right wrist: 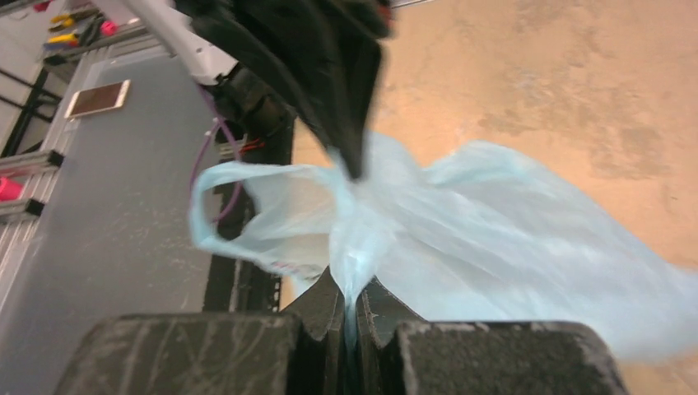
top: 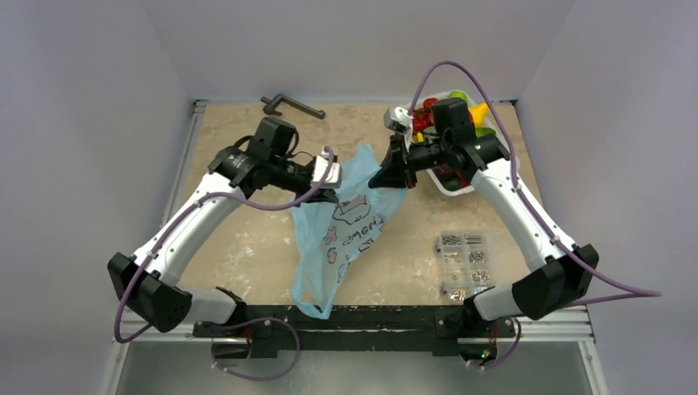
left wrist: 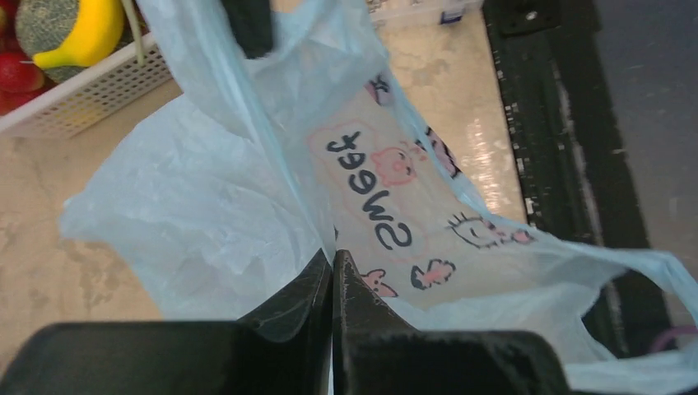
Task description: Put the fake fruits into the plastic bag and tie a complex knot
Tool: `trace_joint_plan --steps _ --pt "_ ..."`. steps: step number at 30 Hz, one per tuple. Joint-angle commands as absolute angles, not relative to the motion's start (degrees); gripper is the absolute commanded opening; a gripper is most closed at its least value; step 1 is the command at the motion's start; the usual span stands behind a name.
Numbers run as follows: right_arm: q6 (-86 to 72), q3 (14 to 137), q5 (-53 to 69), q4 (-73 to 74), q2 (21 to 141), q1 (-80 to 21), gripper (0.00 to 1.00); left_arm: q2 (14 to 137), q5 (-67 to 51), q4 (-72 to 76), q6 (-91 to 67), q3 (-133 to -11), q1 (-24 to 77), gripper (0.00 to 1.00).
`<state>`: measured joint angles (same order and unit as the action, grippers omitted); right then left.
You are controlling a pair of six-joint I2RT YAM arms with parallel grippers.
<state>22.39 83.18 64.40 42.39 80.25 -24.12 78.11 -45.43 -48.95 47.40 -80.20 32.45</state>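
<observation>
The light-blue plastic bag (top: 346, 230) hangs between my two grippers above the middle of the table, and its lower handle loop trails toward the near rail. My left gripper (left wrist: 332, 262) is shut on a fold of the bag's upper edge, beside the pink and dark print (left wrist: 387, 189). My right gripper (right wrist: 352, 288) is shut on a bunched strip of the same bag, close to the left gripper's tip (right wrist: 354, 164). The fake fruits (top: 449, 115) lie in a white basket (left wrist: 82, 103) at the far right, behind the right arm. A yellow banana (left wrist: 82, 33) lies on top.
A clear box of metal screws (top: 465, 263) sits at the near right. A dark metal tool (top: 292, 105) lies at the far edge. The black mounting rail (top: 370, 317) runs along the near side under the bag's loop.
</observation>
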Motion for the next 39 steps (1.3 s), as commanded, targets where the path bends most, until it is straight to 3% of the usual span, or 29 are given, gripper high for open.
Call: trace_joint_plan --steps 1,4,7,10,15,21,25,33,39 --pt "19.8 89.1 60.7 37.1 86.1 -18.6 0.0 75.9 -62.8 -68.5 47.5 -83.8 26.9 0.0" --pt "16.6 91.6 57.5 33.9 91.0 -18.2 0.07 78.4 -70.4 -66.9 37.2 -83.9 22.2 0.0" --pt "8.6 91.6 58.9 29.2 93.1 -18.2 0.27 81.0 -75.3 -60.1 25.9 -83.9 19.8 0.0" --pt "5.5 88.4 55.0 27.3 92.8 -18.1 0.32 80.6 -76.0 -52.3 17.0 -83.1 19.2 0.0" --pt "6.6 82.9 48.4 28.2 88.2 -17.4 0.65 77.4 -73.7 -32.4 -1.4 -77.0 17.6 0.0" --pt "-5.5 70.9 50.4 20.1 74.2 -13.4 0.98 80.0 -68.7 -30.0 -11.8 -78.7 15.6 0.0" --pt "-9.2 64.8 50.1 15.0 65.0 -13.0 0.99 80.2 -68.3 -23.7 -20.9 -76.3 13.2 0.0" --pt "-9.0 61.1 48.2 14.3 60.3 -12.9 0.99 80.7 -68.5 -18.4 -29.7 -75.3 12.6 0.0" --pt "-16.5 43.5 41.5 -5.3 46.3 -13.3 0.99 80.9 -66.0 -11.0 -40.6 -73.8 11.4 0.0"
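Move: My left fingers have the bag pinched; its middle hangs about 7 cm back, straight behind them, and 8 cm lower. My right fingertips are level with them, some 9 cm to the right and 4 cm higher. From my right hand, the bag's middle lies about 8 cm back, 9 cm left and 12 cm down. The fruit basket is roughly 20 cm ahead and 26 cm right; the parts box 10 cm back and 25 cm right, both nearly 30 cm below. I let go of the bag with my right hand, fingers going wide open as it runs about 11 cm forward and sinks; then it draws back and off to the right, rising before it dips again at the end. My left hand keeps its pinch, eases back slightly, then lifts about 6 cm and goes forward, rolling some 60 degrees until its fingers point right, nearly level. ##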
